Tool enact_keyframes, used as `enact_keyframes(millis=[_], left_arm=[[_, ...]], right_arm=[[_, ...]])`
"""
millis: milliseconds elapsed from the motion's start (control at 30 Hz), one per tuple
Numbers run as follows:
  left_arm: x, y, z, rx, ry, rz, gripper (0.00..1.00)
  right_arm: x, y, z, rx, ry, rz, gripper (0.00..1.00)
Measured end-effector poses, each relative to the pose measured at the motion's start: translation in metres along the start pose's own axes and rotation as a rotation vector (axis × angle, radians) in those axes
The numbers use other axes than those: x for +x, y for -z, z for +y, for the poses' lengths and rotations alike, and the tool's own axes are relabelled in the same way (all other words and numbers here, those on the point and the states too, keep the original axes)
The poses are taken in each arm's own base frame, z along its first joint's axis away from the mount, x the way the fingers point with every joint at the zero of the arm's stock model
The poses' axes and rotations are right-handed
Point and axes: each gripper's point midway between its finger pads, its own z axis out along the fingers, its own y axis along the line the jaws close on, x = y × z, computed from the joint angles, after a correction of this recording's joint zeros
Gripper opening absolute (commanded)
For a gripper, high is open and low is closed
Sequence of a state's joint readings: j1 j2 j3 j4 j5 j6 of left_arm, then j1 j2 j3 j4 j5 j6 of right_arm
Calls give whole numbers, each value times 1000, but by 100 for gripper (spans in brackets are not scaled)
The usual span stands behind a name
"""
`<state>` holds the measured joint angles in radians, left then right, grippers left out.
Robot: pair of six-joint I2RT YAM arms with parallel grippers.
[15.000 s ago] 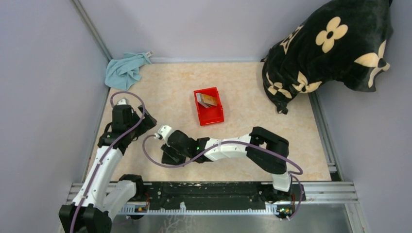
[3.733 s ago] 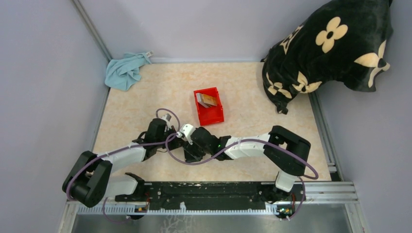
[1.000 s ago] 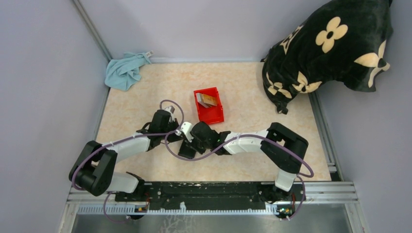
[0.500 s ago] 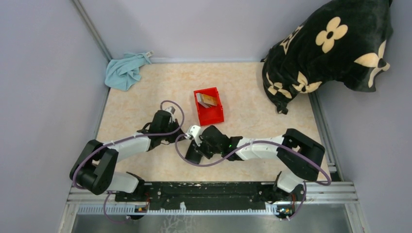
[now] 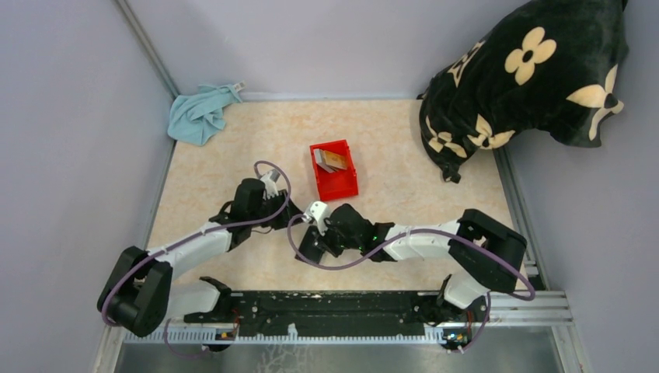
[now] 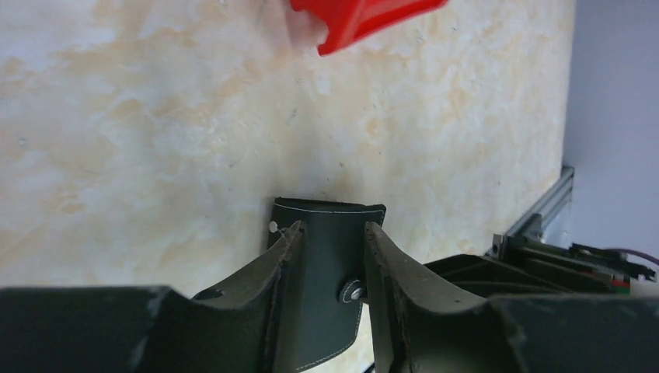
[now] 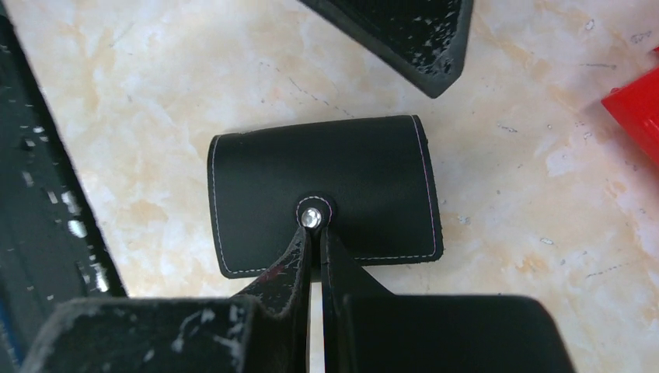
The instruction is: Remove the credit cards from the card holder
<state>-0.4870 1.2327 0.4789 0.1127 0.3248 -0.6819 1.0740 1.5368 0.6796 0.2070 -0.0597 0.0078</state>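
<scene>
The card holder (image 7: 272, 186) is a black wallet, snapped shut, lying flat on the table near the front; it also shows in the top view (image 5: 305, 249) and the left wrist view (image 6: 330, 264). My right gripper (image 7: 313, 229) points down at it, its jaws nearly together, pinching at the metal snap (image 7: 312, 218). My left gripper (image 6: 332, 233) is open, its two fingers held over the card holder with nothing between them. Tan and grey credit cards (image 5: 330, 159) lie in the red bin (image 5: 336, 186). No card shows at the card holder.
The red bin's corner shows in the left wrist view (image 6: 365, 15) and the right wrist view (image 7: 639, 109). A blue cloth (image 5: 200, 113) lies at the back left. A black flowered cushion (image 5: 528, 70) fills the back right. The rail (image 5: 342, 307) runs along the near edge.
Over the last second my right gripper and the card holder have shifted slightly right and nearer the rail. The right arm's elbow has swung right. My left gripper has stayed by the card holder.
</scene>
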Motion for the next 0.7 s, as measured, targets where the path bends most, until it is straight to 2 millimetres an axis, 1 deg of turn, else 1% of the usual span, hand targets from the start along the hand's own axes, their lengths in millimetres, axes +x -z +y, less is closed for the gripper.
enact_keyframes(millis=[33, 100, 200, 267, 333, 400, 700], left_arm=[[1, 2, -4, 22, 0, 1, 39], [7, 5, -6, 46, 6, 12, 39], [21, 7, 0, 46, 26, 43, 38], [30, 9, 5, 41, 40, 62, 37], [34, 11, 6, 43, 49, 67, 37], [35, 13, 5, 50, 51, 66, 37], [32, 18, -6, 82, 44, 48, 37]], right_arm=[[-2, 2, 1, -10, -8, -15, 0], [-7, 6, 5, -38, -33, -53, 0], [-19, 14, 5, -66, -65, -116, 0], [-30, 20, 4, -85, -93, -165, 0], [-37, 24, 2, -96, -111, -192, 0], [-40, 26, 3, -110, -123, -207, 0], [-44, 27, 7, -138, -146, -227, 0]])
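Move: The right hand already grips the black card holder by its snap; the holder's middle lies some 2 cm to its left, 1 cm back and 1 cm below. The left fingers are about 5 cm ahead of the right hand, 5 cm to its left and 2 cm higher. From the left hand, the holder's middle is roughly 6 cm back, 3 cm right and 3 cm below, and the red box about 11 cm ahead, 9 cm right and 5 cm lower. Up goes the right hand, about 5 cm nearly straight, keeping its shut fingers on the snap and tilting these left-pointing fingers upward by some 15 degrees. The left hand meanwhile draws back about 3.5 cm towards the card holder's far-left edge, dipping slightly and rising again, its fingers staying partly open; whether they touch the leather can't be seen. ##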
